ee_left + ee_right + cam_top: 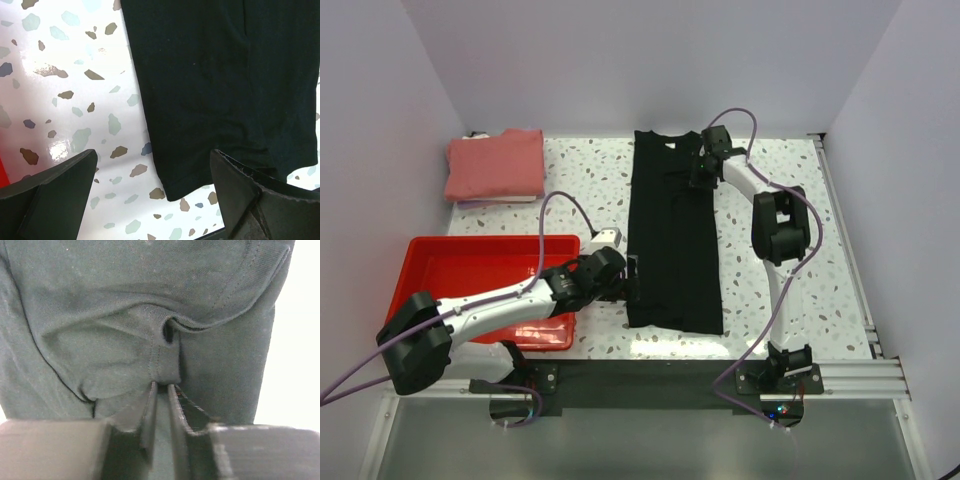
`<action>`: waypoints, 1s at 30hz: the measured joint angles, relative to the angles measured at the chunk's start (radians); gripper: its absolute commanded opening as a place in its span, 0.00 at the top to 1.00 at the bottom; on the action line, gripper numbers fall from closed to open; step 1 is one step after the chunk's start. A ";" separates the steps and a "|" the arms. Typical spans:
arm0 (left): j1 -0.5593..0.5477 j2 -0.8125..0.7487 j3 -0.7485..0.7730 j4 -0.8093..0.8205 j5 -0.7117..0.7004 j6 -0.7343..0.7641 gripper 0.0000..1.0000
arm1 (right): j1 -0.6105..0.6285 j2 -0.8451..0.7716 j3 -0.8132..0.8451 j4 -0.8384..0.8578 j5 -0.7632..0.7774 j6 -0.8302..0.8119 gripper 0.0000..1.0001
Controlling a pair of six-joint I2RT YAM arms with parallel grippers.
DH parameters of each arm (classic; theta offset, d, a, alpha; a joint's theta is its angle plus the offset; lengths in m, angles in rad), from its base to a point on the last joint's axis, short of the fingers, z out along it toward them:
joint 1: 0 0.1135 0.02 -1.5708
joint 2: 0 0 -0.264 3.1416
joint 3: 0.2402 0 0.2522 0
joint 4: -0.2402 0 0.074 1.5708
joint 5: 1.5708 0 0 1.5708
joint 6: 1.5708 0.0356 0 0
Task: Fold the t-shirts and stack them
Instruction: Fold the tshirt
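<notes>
The black t-shirt [670, 240] lies as a long narrow strip down the middle of the speckled table. My left gripper [628, 285] hovers at its near left corner, jaws wide open, with the shirt's corner [215, 75] lying between and under the fingers [154, 165]. My right gripper [703, 165] is at the shirt's far right edge near the collar. Its jaws [162, 386] are pinched on a bunched seam of the black cloth [115, 300]. The salmon-pink t-shirt [495, 165] rests folded at the far left corner.
A red plastic tray [430, 262] sits at the near left, under my left arm. White walls close in the table on the left, back and right. A metal rail [845, 225] runs along the right edge.
</notes>
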 measured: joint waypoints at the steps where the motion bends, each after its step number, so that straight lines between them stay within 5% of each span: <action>1: 0.000 0.001 0.000 0.003 0.002 0.000 0.00 | -0.001 0.000 0.000 0.000 0.000 0.001 0.87; 4: 0.000 0.005 0.000 0.012 0.006 0.000 0.00 | -0.002 0.000 0.000 -0.002 0.000 0.002 1.00; 30: 0.003 0.034 0.000 0.029 0.042 0.000 0.00 | -0.002 -0.141 -0.189 -0.004 0.023 0.095 0.99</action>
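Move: Under the right hand's fingertips, about 1 cm ahead and 1 cm below, is the loose end of the black t-shirt's folded-over sleeve. The collar lies some 12 cm farther out and 7 cm to the left, the shirt's right edge about 3 cm to the right and level with the hand, and the bottom hem roughly 40 cm back and 6 cm left. From the idle left hand the sleeve end is about 32 cm ahead, 15 cm right and 5 cm lower. The right hand first stays in place and shuts its nearly closed fingers fully, pinching the end of the folded-over sleeve. It then drags that end back towards the base by about 4 cm, low over the shirt body and drifting roughly 1 cm right, away from the collar, with the fingers kept shut and the wrist turning only some 5 degrees clockwise. ##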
